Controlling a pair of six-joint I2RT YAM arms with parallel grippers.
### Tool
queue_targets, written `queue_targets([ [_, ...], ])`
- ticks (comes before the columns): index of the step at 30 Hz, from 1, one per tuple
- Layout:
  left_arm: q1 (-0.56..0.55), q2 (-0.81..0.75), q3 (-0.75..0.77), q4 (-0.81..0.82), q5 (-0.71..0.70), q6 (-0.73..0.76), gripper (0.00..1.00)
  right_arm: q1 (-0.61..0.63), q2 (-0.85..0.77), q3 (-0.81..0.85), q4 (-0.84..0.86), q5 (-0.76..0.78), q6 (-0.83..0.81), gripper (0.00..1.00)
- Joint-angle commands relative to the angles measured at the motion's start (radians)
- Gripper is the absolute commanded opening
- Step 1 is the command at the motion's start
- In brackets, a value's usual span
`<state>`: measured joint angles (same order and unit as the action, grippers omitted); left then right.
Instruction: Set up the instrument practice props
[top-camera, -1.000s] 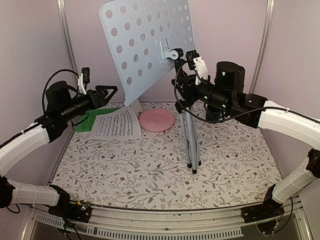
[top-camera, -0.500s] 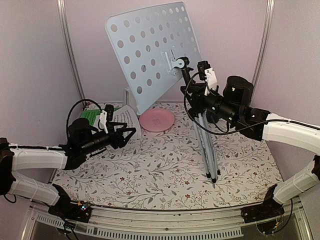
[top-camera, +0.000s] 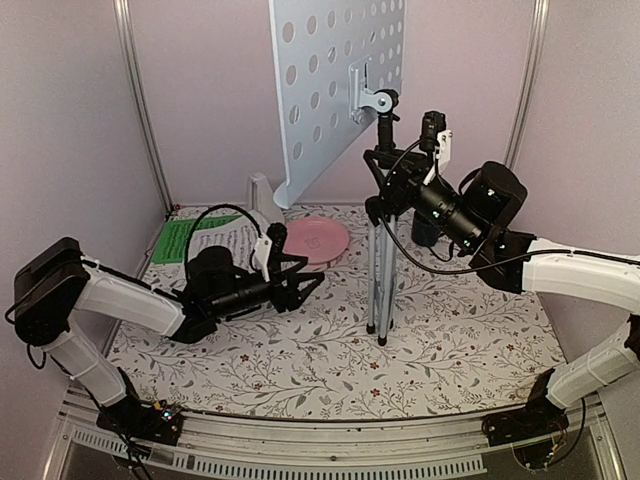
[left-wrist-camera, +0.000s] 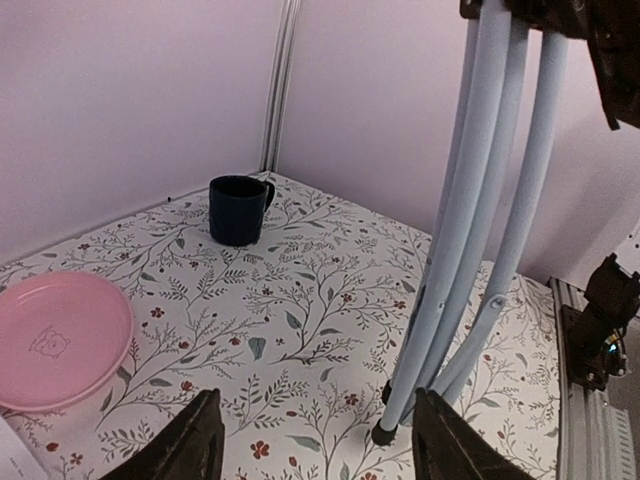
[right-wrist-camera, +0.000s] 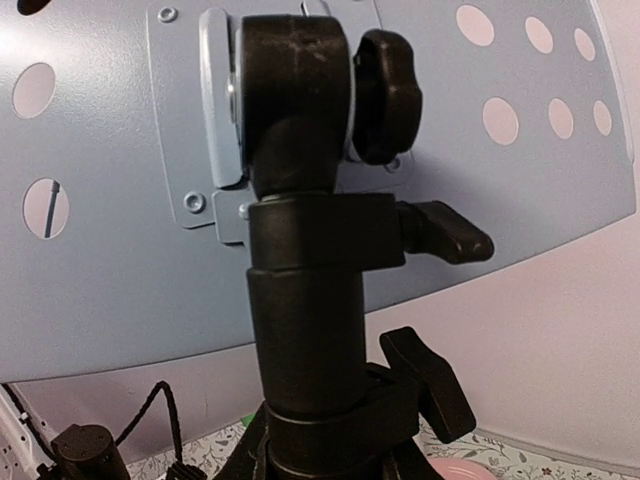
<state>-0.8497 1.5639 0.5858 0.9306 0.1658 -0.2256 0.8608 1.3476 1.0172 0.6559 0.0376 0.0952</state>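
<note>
The pale blue-grey music stand (top-camera: 330, 80) stands near the table's middle on its folded tripod legs (top-camera: 379, 285). My right gripper (top-camera: 386, 188) is shut on the black post just under the desk. In the right wrist view that post (right-wrist-camera: 305, 300) fills the frame above my right gripper (right-wrist-camera: 330, 450). My left gripper (top-camera: 312, 282) hangs low over the table, open and empty, pointing at the tripod feet (left-wrist-camera: 381, 434) and short of them. In the left wrist view the left gripper (left-wrist-camera: 316, 430) shows both fingertips wide apart. The white sheet (top-camera: 228, 238), the green sheet (top-camera: 176, 240) and the white metronome (top-camera: 261, 190) lie at back left.
A pink plate (top-camera: 318, 240) lies between the sheets and the tripod, also seen as the pink plate (left-wrist-camera: 55, 340) in the left wrist view. A dark blue mug (left-wrist-camera: 238, 208) stands by the back wall behind the stand. Walls close in the sides and back.
The stand has been swung upright and its desk turned edge-on to the camera. My left arm has dropped and reached right toward the tripod feet, its jaws somewhat narrower.
</note>
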Motion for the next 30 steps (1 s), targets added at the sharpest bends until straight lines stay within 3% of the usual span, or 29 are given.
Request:
queue_targets([
  [1, -0.038, 0.076, 0.096, 0.056, -0.058, 0.051, 0.63, -0.005, -0.094, 0.063, 0.381, -0.039, 0.048, 0.0],
  [9, -0.119, 0.179, 0.24, -0.005, -0.131, 0.117, 0.64, -0.005, -0.08, 0.048, 0.403, -0.043, 0.084, 0.0],
  [18, -0.203, 0.23, 0.296, 0.004, -0.229, 0.134, 0.66, -0.005, -0.068, 0.047, 0.418, -0.06, 0.098, 0.0],
  [24, -0.209, 0.253, 0.357, -0.095, -0.409, 0.101, 0.62, -0.006, -0.08, 0.039, 0.422, -0.062, 0.105, 0.0],
  [30, -0.21, 0.28, 0.407, -0.16, -0.495, 0.126, 0.61, -0.005, -0.085, 0.032, 0.406, -0.05, 0.125, 0.0],
])
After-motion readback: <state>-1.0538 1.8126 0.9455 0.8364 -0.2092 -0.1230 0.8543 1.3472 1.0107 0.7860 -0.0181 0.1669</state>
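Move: The music stand's folded legs hang about 12 cm to the left hand's right, neither plainly ahead nor back, their middle roughly at its height. From the same hand, the pink plate lies on the table about 26 cm ahead, 5 cm right and 18 cm down; the mug is about 32 cm ahead, 34 cm right and 14 cm down. The right hand already grips the stand's post, the legs' middle some 20 cm below and 2 cm back of it. The music stand's folded legs are what the left hand makes for, going about 9 cm right and rising a little, fingers still part-open; it then slows beside them, edges slightly forward and turns some 10 degrees counter-clockwise. The right hand keeps its grip on the post, raising it about 2.5 cm and drawing slightly back while rolling its left side up. ##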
